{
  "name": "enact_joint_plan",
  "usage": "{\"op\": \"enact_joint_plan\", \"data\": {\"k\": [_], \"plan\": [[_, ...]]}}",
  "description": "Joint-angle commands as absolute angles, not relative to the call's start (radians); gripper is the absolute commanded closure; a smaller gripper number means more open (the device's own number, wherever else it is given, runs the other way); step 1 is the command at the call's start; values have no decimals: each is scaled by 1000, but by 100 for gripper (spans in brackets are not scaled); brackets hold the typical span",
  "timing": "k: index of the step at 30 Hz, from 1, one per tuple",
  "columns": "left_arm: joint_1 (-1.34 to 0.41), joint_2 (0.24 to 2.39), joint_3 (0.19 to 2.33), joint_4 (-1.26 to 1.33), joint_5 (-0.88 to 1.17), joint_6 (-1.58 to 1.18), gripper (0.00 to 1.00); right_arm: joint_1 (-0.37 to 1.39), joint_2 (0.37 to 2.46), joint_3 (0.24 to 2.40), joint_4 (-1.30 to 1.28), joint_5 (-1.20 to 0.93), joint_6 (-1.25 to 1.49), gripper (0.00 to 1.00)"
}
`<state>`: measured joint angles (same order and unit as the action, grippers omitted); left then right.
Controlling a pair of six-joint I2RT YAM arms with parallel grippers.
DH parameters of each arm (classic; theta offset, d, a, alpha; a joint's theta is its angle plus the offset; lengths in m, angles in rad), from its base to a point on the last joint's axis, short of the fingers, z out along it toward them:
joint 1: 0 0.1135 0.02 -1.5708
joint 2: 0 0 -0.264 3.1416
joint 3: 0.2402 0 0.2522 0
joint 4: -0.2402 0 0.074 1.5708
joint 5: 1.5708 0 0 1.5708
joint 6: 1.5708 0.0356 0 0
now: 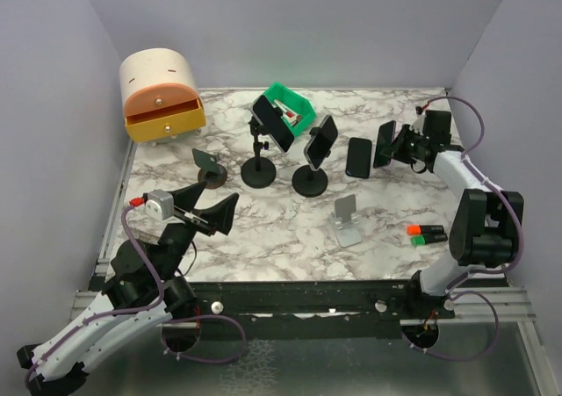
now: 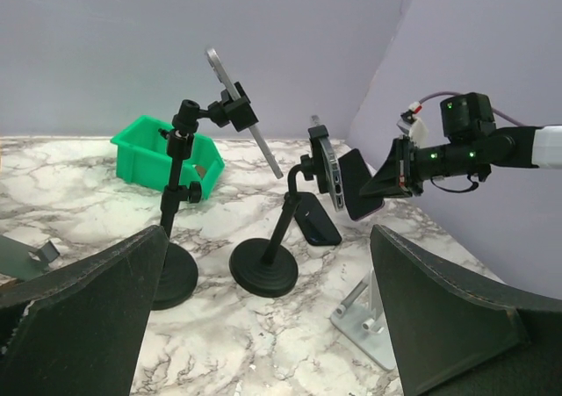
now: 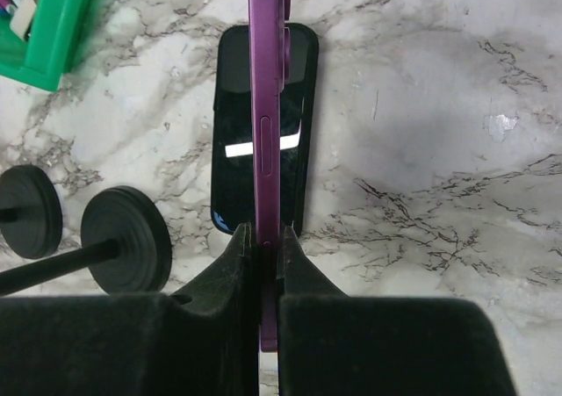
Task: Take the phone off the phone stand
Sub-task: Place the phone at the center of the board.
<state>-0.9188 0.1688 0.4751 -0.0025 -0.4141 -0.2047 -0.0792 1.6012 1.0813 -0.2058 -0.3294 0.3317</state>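
My right gripper (image 1: 392, 147) is shut on a purple phone (image 1: 384, 144), held on edge above the table at the back right. In the right wrist view the phone (image 3: 266, 106) stands edge-on between my fingers (image 3: 266, 238), above a black phone (image 3: 233, 150) lying flat on the table. Two black stands hold phones: a tall one (image 1: 261, 154) with a phone (image 1: 273, 121), and a shorter one (image 1: 310, 178) with a phone (image 1: 321, 141). An empty silver phone stand (image 1: 347, 221) sits near the middle. My left gripper (image 1: 206, 208) is open and empty at the front left.
A green bin (image 1: 291, 108) stands at the back centre. A cream and orange drawer box (image 1: 161, 97) is at the back left. A small dark stand (image 1: 209, 164) is to the left. Orange and green markers (image 1: 426, 234) lie at the right front by the right arm.
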Motion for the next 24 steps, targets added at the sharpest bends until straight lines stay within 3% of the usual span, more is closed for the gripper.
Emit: {"op": "enact_joint_plan", "data": {"k": [1, 24], "plan": [[-920, 173, 497, -22, -359, -218, 2, -102, 1630, 1101, -221, -396, 261, 100], [-920, 189, 500, -38, -327, -223, 2, -165, 1862, 1148, -264, -478, 246, 100]]}}
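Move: The right hand already pinches the purple-edged phone. Its landing spot, bare board just right of the black phone, lies about 4 cm left, 2 cm ahead and 12 cm below; the black phone is some 9 cm left and 3 ahead. The nearer round stand base sits roughly 23 cm left and 5 back, the metal stand 12 left and 17 back. From the left hand that spot is about 26 cm ahead, 38 right and 31 below. Keeping its pinch on the phone's side edge, the right hand lowers it about 7 cm, almost straight down to the board beside the black phone, until the lower long edge seems to rest there. The fingers tip some 10 degrees further downward on the way, and the descent stops before the hand settles, still holding. ##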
